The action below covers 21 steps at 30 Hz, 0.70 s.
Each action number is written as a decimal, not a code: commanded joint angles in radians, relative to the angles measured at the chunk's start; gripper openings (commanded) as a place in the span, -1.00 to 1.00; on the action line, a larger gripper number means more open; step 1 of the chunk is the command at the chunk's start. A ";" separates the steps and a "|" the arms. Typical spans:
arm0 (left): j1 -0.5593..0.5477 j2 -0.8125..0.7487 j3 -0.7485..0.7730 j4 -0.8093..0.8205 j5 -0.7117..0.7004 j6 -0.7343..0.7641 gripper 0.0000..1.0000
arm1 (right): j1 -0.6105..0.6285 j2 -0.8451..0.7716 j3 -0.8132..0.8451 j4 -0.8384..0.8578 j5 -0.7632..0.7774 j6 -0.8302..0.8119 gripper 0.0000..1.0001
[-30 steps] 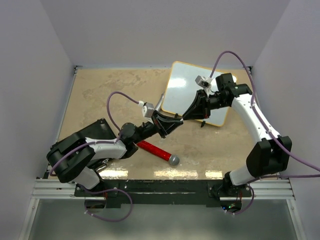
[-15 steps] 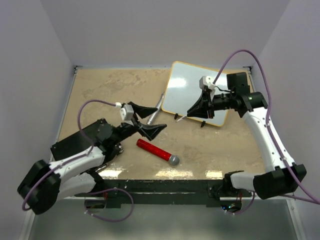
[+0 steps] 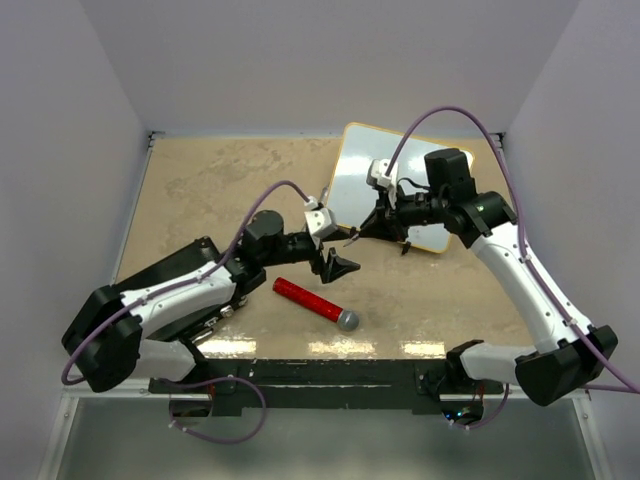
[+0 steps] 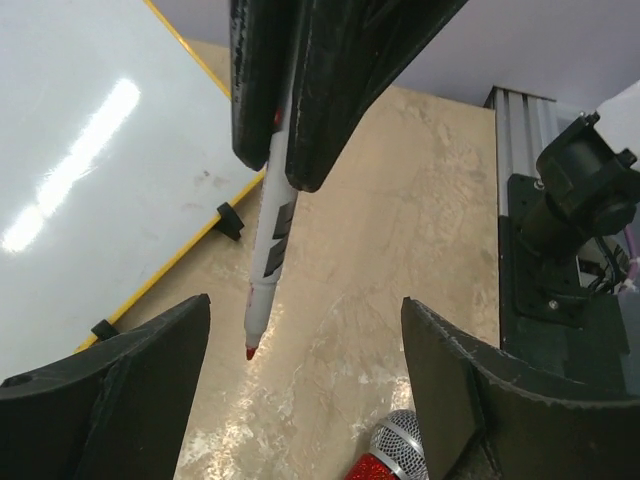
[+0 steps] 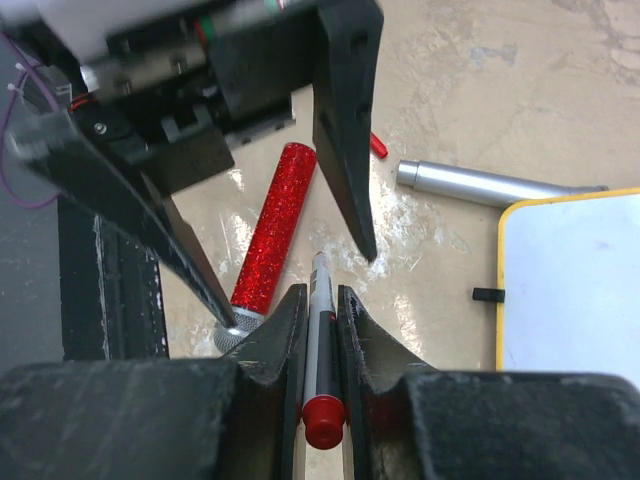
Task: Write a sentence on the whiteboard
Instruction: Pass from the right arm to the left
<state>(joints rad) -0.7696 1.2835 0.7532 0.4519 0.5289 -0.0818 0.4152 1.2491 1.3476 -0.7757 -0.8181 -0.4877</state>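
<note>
The whiteboard (image 3: 400,185) lies tilted at the back right, with a blank white face and no sentence showing. It also shows in the left wrist view (image 4: 90,150) and the right wrist view (image 5: 575,290). My right gripper (image 3: 364,232) (image 5: 320,296) is shut on a red-tipped marker (image 5: 320,300) just off the board's near-left edge, above the table. In the left wrist view the marker (image 4: 268,250) hangs tip down. My left gripper (image 3: 336,263) (image 4: 305,320) is open and empty, and its jaws stand either side of the space below the marker tip.
A red glitter microphone (image 3: 315,303) with a grey mesh head lies on the table in front of the grippers. A silver tube (image 5: 490,185) lies by the board's left edge. A small red cap (image 5: 377,146) lies near it. A black flat box (image 3: 180,270) sits at the left.
My left gripper drew back to the left, then came back right to just under the marker tip. My right gripper moved slightly left off the board with the marker.
</note>
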 commanded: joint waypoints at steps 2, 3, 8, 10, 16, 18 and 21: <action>-0.027 0.060 0.118 -0.088 -0.004 0.117 0.54 | 0.011 -0.013 -0.004 0.036 0.027 0.035 -1.00; -0.027 0.060 0.117 -0.082 -0.006 0.119 0.52 | 0.011 -0.011 -0.005 0.036 0.025 0.035 -1.00; -0.027 0.066 0.118 -0.068 -0.023 0.116 0.42 | 0.014 -0.001 -0.010 0.030 0.008 0.026 -1.00; -0.027 0.065 0.112 -0.048 -0.033 0.103 0.36 | 0.014 0.006 -0.011 0.029 -0.001 0.026 -1.00; -0.027 0.085 0.118 -0.025 -0.026 0.089 -0.62 | 0.020 0.012 -0.011 0.024 0.000 0.024 -1.00; -0.027 0.088 0.120 -0.019 -0.023 0.089 -1.00 | 0.019 0.013 -0.016 0.026 0.002 0.023 -1.00; -0.027 0.082 0.095 0.016 -0.017 0.050 -1.00 | 0.019 0.010 -0.024 0.032 -0.018 0.027 -0.81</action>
<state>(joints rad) -0.7956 1.3678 0.8341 0.3786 0.5133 0.0204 0.4267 1.2636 1.3319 -0.7765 -0.8028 -0.4637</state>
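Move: The marker, still held by its rear in my right fingers, points left and down between my open left fingers. Its middle is about 4 cm right of my left hand and 2 cm above, and about 2 cm left of my right hand and 2 cm below. About 20 cm beneath my left hand, the red microphone lies 7 cm back and 7 cm left; the whiteboard lies some 24 cm ahead and 14 cm right. I shut my left fingers from nearly wide open around the free front end of the marker and pinch it just short of my right fingertips. First the left hand slips about 1.5 cm right and as much down, then edges about 1 cm forward and closes there. My right hand keeps its grip, sinking about 1 cm. ##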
